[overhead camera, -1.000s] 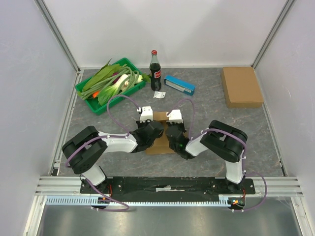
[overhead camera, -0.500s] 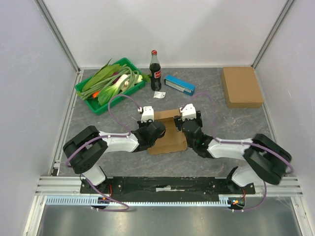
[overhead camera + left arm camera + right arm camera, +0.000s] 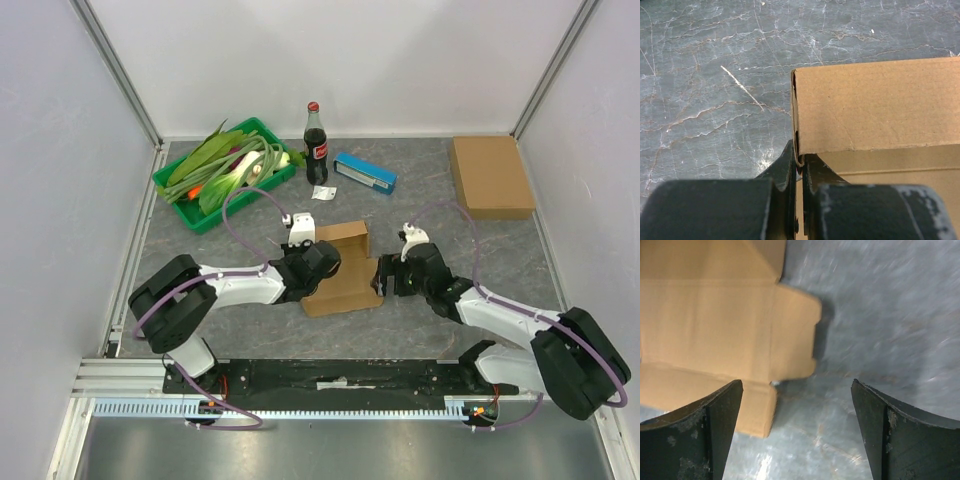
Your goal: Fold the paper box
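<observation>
The paper box (image 3: 345,272) is brown cardboard, partly folded, lying at the middle of the table with a flap raised at its far side. My left gripper (image 3: 318,264) is shut on the box's left wall. In the left wrist view its jaws pinch the thin cardboard edge (image 3: 799,161), and the box's panel (image 3: 875,105) fills the right. My right gripper (image 3: 384,276) stands open just right of the box. In the right wrist view the gripper (image 3: 796,390) holds nothing, and a box flap (image 3: 715,320) lies ahead to the left.
A green tray (image 3: 203,224) of vegetables sits at the back left. A cola bottle (image 3: 316,145) stands beside it, with a small white tag (image 3: 321,192) and a blue packet (image 3: 365,172) nearby. A closed cardboard box (image 3: 490,177) lies at the back right.
My right gripper has opened, let go of the box and drawn off to the right. The box now sits more opened out. My left gripper stays shut on it.
</observation>
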### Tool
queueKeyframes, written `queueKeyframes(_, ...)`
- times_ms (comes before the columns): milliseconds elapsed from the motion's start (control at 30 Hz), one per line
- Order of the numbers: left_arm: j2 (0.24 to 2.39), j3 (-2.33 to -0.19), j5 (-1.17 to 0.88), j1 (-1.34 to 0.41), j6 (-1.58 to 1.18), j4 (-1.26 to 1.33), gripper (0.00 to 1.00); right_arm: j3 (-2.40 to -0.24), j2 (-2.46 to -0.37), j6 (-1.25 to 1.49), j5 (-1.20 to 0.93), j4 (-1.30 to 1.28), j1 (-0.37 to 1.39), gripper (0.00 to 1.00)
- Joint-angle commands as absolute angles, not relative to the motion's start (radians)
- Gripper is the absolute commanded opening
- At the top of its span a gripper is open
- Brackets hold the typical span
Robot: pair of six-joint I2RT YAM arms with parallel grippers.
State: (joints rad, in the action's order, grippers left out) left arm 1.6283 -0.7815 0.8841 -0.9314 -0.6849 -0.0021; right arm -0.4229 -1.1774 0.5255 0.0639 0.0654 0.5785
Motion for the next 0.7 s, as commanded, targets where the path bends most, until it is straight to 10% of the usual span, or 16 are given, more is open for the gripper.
queueKeyframes(0,1.647,-0.845,0.881,-0.933,-0.773,-0.116,0.02,-0.362,-1.198,0.664,-0.161,0.121,0.577,0.95)
queueKeyframes(267,1.667,-0.905,0.854,-0.928,-0.859,-0.224,0.02,-0.276,-1.175,0.863,-0.098,0.176,0.580,0.73)
queueKeyframes(500,1.657,-0.939,0.754,-0.901,-0.911,-0.304,0.07,-0.302,-1.132,0.844,-0.145,0.100,0.584,0.02)
queueKeyframes(667,1.482,-0.842,0.621,-0.884,-0.827,-0.305,0.97,-0.478,-1.133,0.752,-0.147,-0.119,0.580,0.00)
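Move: The paper box's near right corner lies about 5 cm back, 2 cm left and 3 cm below the open right hand. From that hand the box's right flap is some 3 cm ahead, 3 cm left and 3 cm lower; the far wall's middle is about 9 cm ahead and 9 cm left, about level in height. From the left hand, shut on the far wall's left end, the near right corner is roughly 12 cm back, 13 cm right and 3 cm lower. Right hand draws back about 5 cm, dipping, and pinches the box's near right corner; left fingers open. ##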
